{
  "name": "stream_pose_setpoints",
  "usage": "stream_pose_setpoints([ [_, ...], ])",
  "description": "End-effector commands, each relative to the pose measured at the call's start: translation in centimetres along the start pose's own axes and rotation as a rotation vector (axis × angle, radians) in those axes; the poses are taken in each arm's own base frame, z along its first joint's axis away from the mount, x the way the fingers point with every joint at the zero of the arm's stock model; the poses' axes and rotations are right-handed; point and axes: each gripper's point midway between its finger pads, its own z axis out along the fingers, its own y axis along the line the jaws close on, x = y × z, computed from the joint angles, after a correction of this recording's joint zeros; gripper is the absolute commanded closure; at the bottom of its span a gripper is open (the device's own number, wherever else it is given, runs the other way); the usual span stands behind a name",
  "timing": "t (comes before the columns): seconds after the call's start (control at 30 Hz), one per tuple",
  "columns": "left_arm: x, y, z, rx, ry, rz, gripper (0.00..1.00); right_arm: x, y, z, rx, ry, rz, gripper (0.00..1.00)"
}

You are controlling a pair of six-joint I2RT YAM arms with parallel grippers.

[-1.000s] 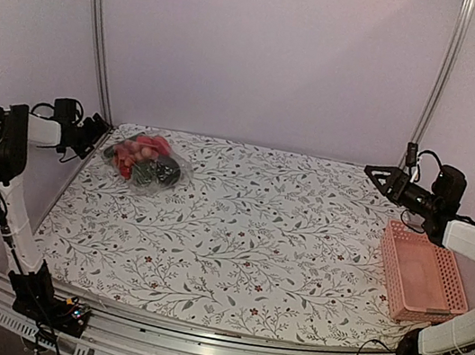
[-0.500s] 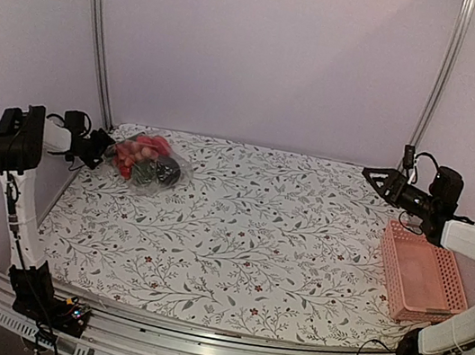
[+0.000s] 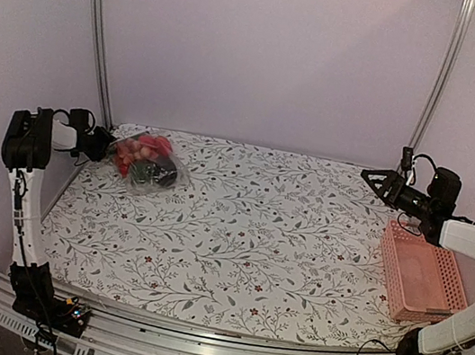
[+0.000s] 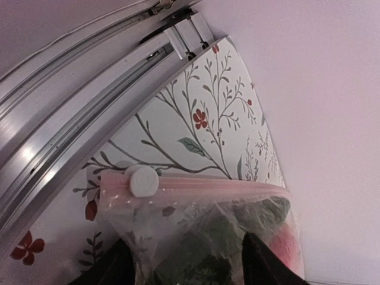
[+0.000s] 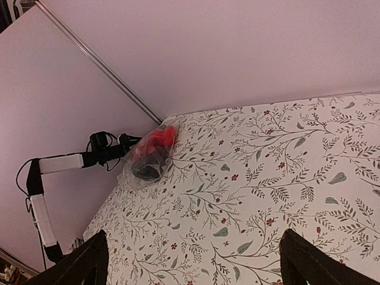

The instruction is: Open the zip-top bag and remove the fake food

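Observation:
The zip-top bag (image 3: 150,167) lies at the table's far left corner, its pink zip strip shut with a white slider (image 4: 143,180) at one end. Inside it the fake food (image 3: 140,150) shows as red pieces and a dark green one (image 4: 209,234). My left gripper (image 3: 105,148) reaches in from the left, slanting down towards the table. Its jaws stand apart on either side of the bag (image 4: 178,214) just below the zip, around the left gripper (image 4: 185,246) midpoint. My right gripper (image 3: 371,174) hangs open at the far right, well away from the bag (image 5: 148,159).
A pink mesh basket (image 3: 421,277) sits at the right edge, under the right arm. Aluminium rails (image 4: 71,136) run along the table's front edge, and a wall runs close behind the bag. Upright posts (image 3: 98,27) stand at both back corners. The right gripper (image 5: 193,237) looks across the flowered tablecloth (image 5: 267,196).
My left gripper has moved right, up to the bag, and its jaws have narrowed around the bag's zip end. The right arm has barely shifted.

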Motion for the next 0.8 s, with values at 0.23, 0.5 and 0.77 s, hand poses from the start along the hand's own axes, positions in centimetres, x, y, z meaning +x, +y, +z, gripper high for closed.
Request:
stream_pose_setpoints([
  [0.23, -0.4, -2.5, 0.5, 0.034, -0.023, 0.086, 0.87, 0.6, 0.0, 0.4, -0.016, 0.023, 0.01, 0.01],
  [0.5, 0.8, -9.9, -1.5, 0.167, -0.035, 0.292, 1.0, 0.3, 1.0, 0.1, -0.039, 0.019, -0.016, 0.01],
  [0.77, 5.6, -20.2, -5.7, 0.365, -0.045, 0.585, 1.0, -0.3, 2.4, 0.2, -0.071, 0.024, -0.052, 0.01],
])
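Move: The zip-top bag's slider corner lies almost at the left hand, about 2 cm ahead and 1 cm to its left, with bag film already between the open fingers. The red food inside is about 10 cm to the hand's right and 2 cm nearer the base; the dark green food about 20 cm right and 6 cm nearer. From the right hand, the slider corner lies some 82 cm left, 22 cm ahead and 20 cm lower. The left hand edges about 1 cm forward, low over the table, while its fingers, roughly two-thirds open, shut fully and pinch the bag's corner by the zip slider. Then, keeping that pinch, it speeds up to the right and upward, about 8 cm each, drawing the corner towards the middle of the table as the wrist swings clockwise, rolls left side up and lifts the fingertips, about 10 to 15 degrees each. ##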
